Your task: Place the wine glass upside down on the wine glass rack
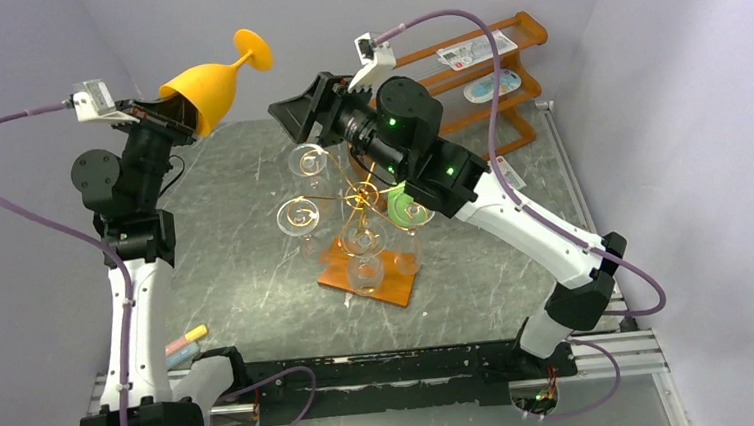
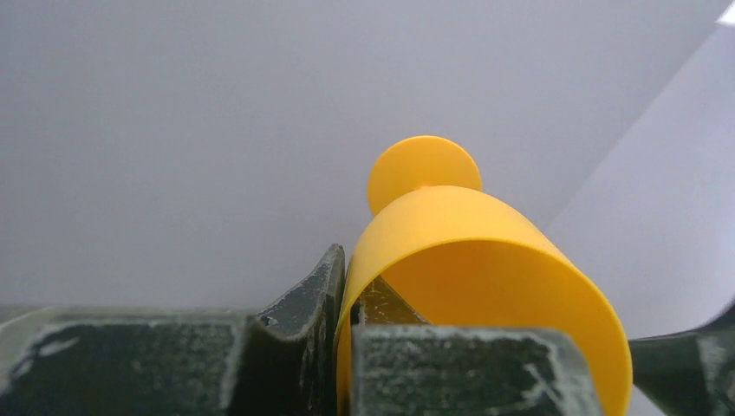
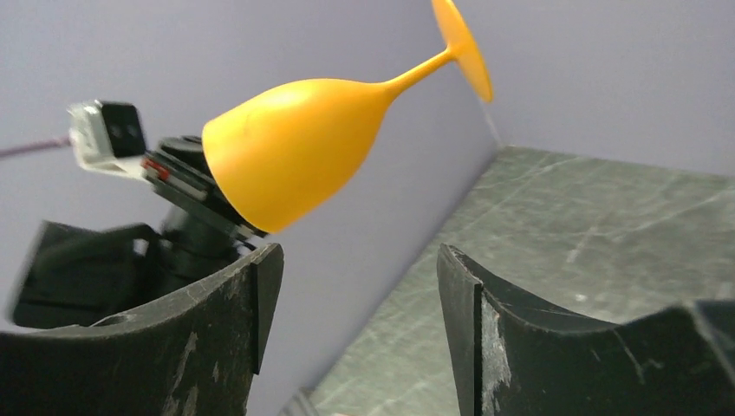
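The wine glass (image 1: 206,90) is opaque yellow-orange and is held high at the back left, tilted, with its foot up and to the right. My left gripper (image 1: 180,111) is shut on its rim, one finger inside the bowl and one outside, as the left wrist view shows (image 2: 351,260) on the glass (image 2: 468,251). The wine glass rack (image 1: 357,196), a gold wire tree on an orange-brown base (image 1: 388,284), stands mid-table with several clear glasses hanging on it. Above the rack my right gripper (image 1: 291,117) is open and empty (image 3: 355,260), facing the glass (image 3: 295,147) without touching it.
A brown wooden three-tier shelf (image 1: 516,38) with small items stands at the back right against the wall. A green glass (image 1: 410,211) shows under the right arm by the rack. A few coloured sticks (image 1: 187,342) lie near the left arm's base.
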`<state>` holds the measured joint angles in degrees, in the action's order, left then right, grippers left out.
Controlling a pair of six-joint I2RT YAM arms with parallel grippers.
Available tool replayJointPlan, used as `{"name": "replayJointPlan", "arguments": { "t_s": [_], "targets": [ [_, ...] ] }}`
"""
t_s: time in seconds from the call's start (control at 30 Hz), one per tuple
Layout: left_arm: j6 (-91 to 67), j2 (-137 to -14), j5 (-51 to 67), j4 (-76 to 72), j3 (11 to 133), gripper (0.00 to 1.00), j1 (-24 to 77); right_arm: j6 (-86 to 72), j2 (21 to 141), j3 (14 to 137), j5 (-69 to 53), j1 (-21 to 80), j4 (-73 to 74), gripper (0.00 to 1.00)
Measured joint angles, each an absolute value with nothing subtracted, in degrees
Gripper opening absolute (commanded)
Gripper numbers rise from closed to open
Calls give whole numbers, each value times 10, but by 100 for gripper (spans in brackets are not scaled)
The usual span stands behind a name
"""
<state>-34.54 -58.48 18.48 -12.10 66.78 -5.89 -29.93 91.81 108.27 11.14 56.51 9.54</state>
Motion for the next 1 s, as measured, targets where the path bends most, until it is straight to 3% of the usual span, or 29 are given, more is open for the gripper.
{"name": "replayJointPlan", "arguments": {
  "t_s": [0.33,0.67,0.77,1.0],
  "targets": [
    [-497,-598,244,-380,609,5,-59,-499,921,1053,124,562,-79,69],
    [-634,-592,263,-558,538,5,-44,-585,1000,1136,131,562,-118,66],
    [-651,-587,265,-576,535,5,-41,-591,1007,1138,131,562,-118,61],
    [-660,-580,264,-588,529,5,-36,-593,1007,1133,123,568,-140,35]
  ]
}}
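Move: The stem of the yellow wine glass, whose bowl my left hand already grips at the rim, lies about 10 cm ahead of my open right hand and 8 cm to its left, roughly level. The wine glass rack's top is some 10 cm to my right hand's right and 18 cm below; a clear glass hanging there is about 5 cm ahead and 25 cm down. From my left hand the stem is about 7 cm ahead, 8 cm right and 5 cm up. My left hand keeps its pinch on the bowl and draws the yellow glass back about 8 cm, and right and up some 5 cm each, tipping its fingers up and swinging them clockwise. My right hand rises about 8 cm and edges left, rolling some 35 degrees left side up, to bring its fingers around the stem, and only late starts closing them, to about half open. ##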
